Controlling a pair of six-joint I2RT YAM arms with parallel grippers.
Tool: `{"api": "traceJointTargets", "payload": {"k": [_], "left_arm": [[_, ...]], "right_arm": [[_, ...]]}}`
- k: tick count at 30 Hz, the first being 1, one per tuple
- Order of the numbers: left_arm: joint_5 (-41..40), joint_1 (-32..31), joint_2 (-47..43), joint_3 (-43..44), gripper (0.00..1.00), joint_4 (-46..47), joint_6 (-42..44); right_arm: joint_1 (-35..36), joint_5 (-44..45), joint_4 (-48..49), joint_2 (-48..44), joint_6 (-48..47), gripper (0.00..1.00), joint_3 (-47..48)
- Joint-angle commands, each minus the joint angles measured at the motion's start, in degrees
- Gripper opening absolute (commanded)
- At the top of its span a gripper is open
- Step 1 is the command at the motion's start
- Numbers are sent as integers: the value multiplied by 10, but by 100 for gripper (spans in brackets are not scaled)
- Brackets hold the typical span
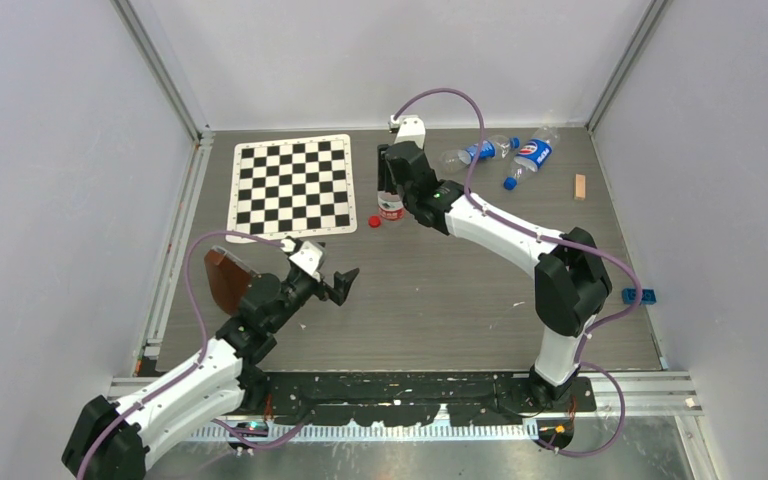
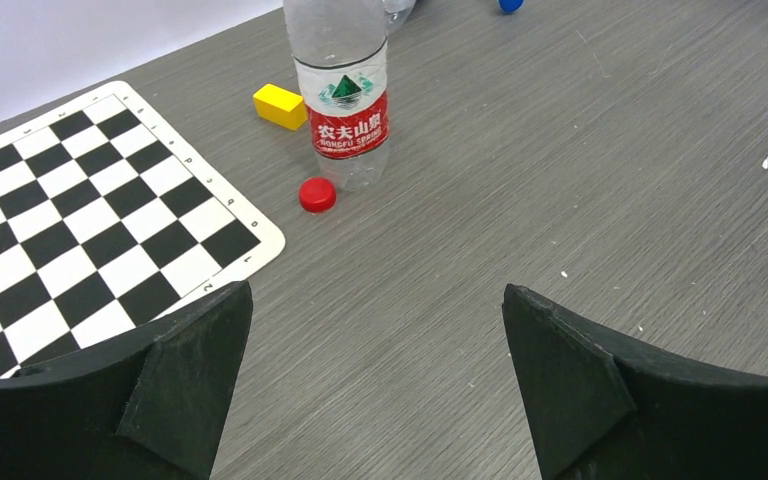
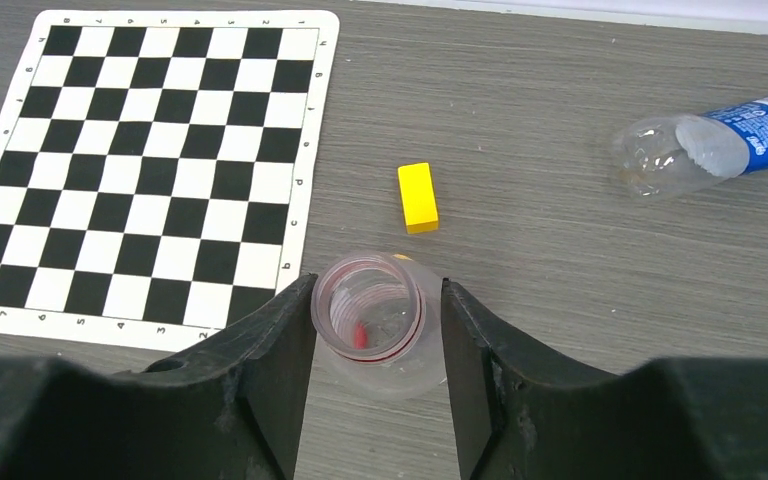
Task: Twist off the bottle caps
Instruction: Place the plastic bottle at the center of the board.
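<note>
The red-labelled bottle [image 1: 391, 205] [image 2: 345, 100] stands upright just right of the chessboard, its neck open and uncapped [image 3: 380, 370]. Its red cap [image 1: 374, 222] [image 2: 317, 194] lies on the table beside its base. My right gripper [image 1: 392, 185] [image 3: 378, 283] hangs over the bottle with a finger on each side of the neck; the left finger is at the rim and a thin gap shows on the right. Two blue-labelled bottles [image 1: 480, 152] [image 1: 530, 157] lie at the back right, both with blue caps [image 1: 509, 184] on. My left gripper [image 1: 345, 285] [image 2: 377, 290] is open and holds nothing, well short of the bottle.
A chessboard mat [image 1: 293, 185] lies at the back left. A yellow block [image 2: 280, 106] [image 3: 418, 197] rests behind the standing bottle. A small wooden block [image 1: 580, 186] and a blue brick [image 1: 645, 296] sit near the right edge. A brown object [image 1: 225, 280] lies by the left arm.
</note>
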Motion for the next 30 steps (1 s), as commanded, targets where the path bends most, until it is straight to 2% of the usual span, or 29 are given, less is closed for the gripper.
{"api": "traceJointTargets", "payload": {"k": [1, 6, 16, 23, 26, 30], "left_arm": [[14, -3, 4, 26, 98, 30, 1], [18, -2, 5, 27, 98, 26, 1], [18, -3, 8, 27, 98, 24, 3], [19, -2, 7, 28, 98, 19, 3], [19, -3, 5, 29, 98, 19, 3], [19, -3, 7, 29, 98, 18, 3]], "right_arm": [[0, -15, -18, 3, 0, 54, 21], [0, -16, -23, 5, -1, 55, 27], [-1, -19, -29, 4, 0, 71, 36], [-1, -22, -34, 1, -2, 76, 39], [-1, -27, -35, -1, -2, 82, 39], [-1, -37, -37, -7, -2, 86, 38]]}}
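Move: The plastic bottle stands upright between my right fingers, which hold it near the top, so its middle lies straight below my hand point, roughly 6 cm down. Its red cap is on the table about 4 cm left and 2 cm back, the yellow block some 9 cm ahead and 1 cm left; the checkerboard's middle is about 23 cm left and 7 cm ahead. From my idle left hand the bottle is some 20 cm ahead, 10 cm right and 3 cm lower. I let go of the bottle: my right fingers spread from about half open to more than four fifths open, and both pads come off its upper sides. While they open, my hand sinks roughly 1 cm and draws back nearly as far, staying around the open neck and tipping down only slightly. ##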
